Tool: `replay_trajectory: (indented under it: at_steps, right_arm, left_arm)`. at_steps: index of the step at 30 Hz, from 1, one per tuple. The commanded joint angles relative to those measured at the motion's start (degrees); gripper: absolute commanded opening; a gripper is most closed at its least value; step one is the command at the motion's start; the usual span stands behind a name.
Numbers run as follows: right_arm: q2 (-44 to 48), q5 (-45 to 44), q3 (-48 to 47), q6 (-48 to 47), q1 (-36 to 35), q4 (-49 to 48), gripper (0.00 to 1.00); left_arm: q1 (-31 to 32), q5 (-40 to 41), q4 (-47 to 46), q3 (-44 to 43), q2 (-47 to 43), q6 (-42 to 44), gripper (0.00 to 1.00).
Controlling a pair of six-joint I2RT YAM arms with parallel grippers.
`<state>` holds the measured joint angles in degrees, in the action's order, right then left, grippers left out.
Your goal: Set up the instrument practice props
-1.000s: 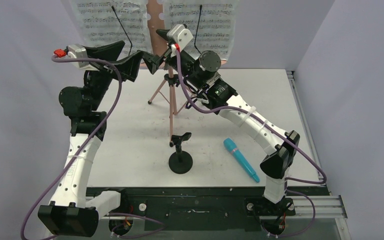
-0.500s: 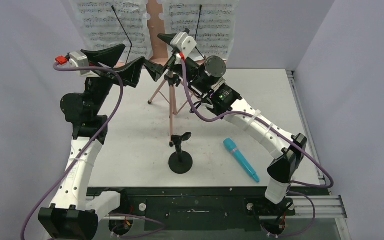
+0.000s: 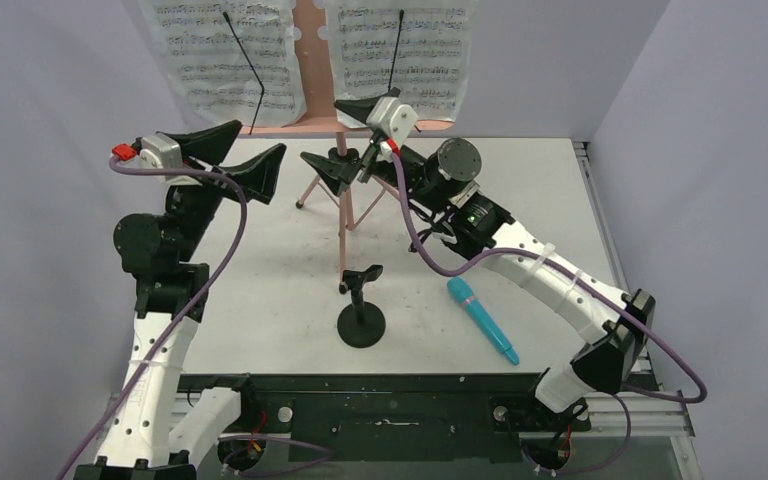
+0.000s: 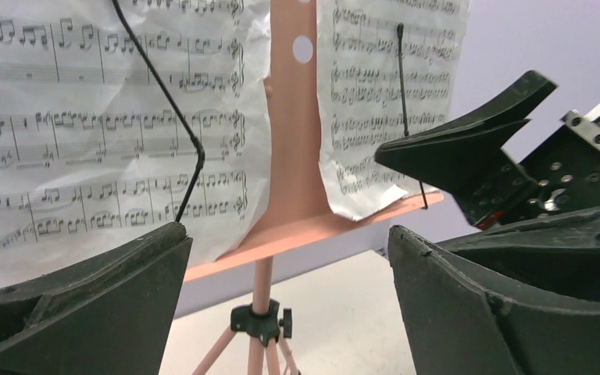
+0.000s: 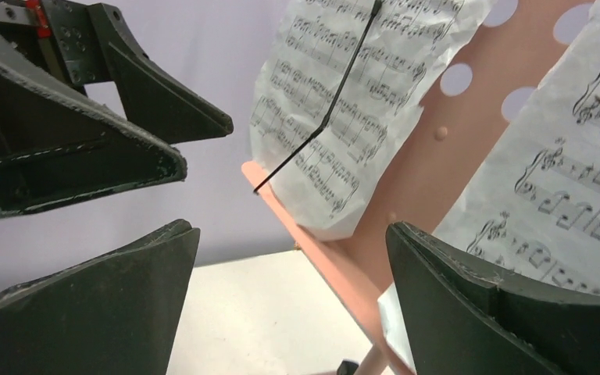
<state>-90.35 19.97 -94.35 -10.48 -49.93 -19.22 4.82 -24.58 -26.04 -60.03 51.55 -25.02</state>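
The pink music stand (image 3: 306,70) is upright on its tripod at the back of the table, with one sheet-music page (image 3: 222,50) left and another (image 3: 400,45) right, each under a black wire arm. My left gripper (image 3: 260,138) is open just left of the stand's ledge and touches nothing. The right gripper (image 3: 322,132) is open in front of the ledge, also empty. In the left wrist view the stand (image 4: 293,156) is beyond the open left gripper (image 4: 285,233). The teal microphone (image 3: 481,318) lies on the table beside the black mic stand (image 3: 361,315).
The tripod's legs (image 3: 342,225) spread over the table's middle, one reaching close to the mic stand. Walls close in the table on the left, back and right. In the right wrist view the left gripper (image 5: 86,156) is at the upper left, near the right gripper (image 5: 291,230).
Both grippers have opened wider and drawn back from the stand's ledge toward the near side. The right arm has also shifted to the right. The stand and pages stay put.
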Motion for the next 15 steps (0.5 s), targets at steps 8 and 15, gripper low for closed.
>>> replay_trajectory:
  at_steps: [8,15]
  right_arm:
    - [15.8,-2.5,15.0,-1.8,-0.3,10.2,0.91]
    - [23.1,-13.9,26.3,-4.6,-0.2,13.7,0.9]
  left_arm:
    - [-0.2,-3.2,20.6,4.8,-7.4,8.1,0.97]
    - [-0.1,-14.6,25.7,8.2,-7.6,8.8,0.97]
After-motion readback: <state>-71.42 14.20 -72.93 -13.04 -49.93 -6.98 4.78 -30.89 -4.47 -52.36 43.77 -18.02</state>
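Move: The teal microphone lies low on the table, about 13 cm back, 29 cm to the right and 43 cm below the right gripper. The mic stand's middle is some 12 cm back, 12 cm right and 34 cm below the left gripper, or 13 cm back, 3 cm right and 35 cm below the right one. The music stand's lip, at its pole, sits about 10 cm ahead and 10 cm below both hands, 8 cm right of the left hand, dead centre for the right. Sink both open, empty grippers away from the sheets on the music stand. Bring the right gripper down about 9 cm while drawing it some 7 cm to its right and a little back, towards the microphone, dipping its left-pointing fingertips. Lower the left gripper about 11 cm almost straight down, nearer to the mic stand's height, tipping its fingers down some 20 degrees. ##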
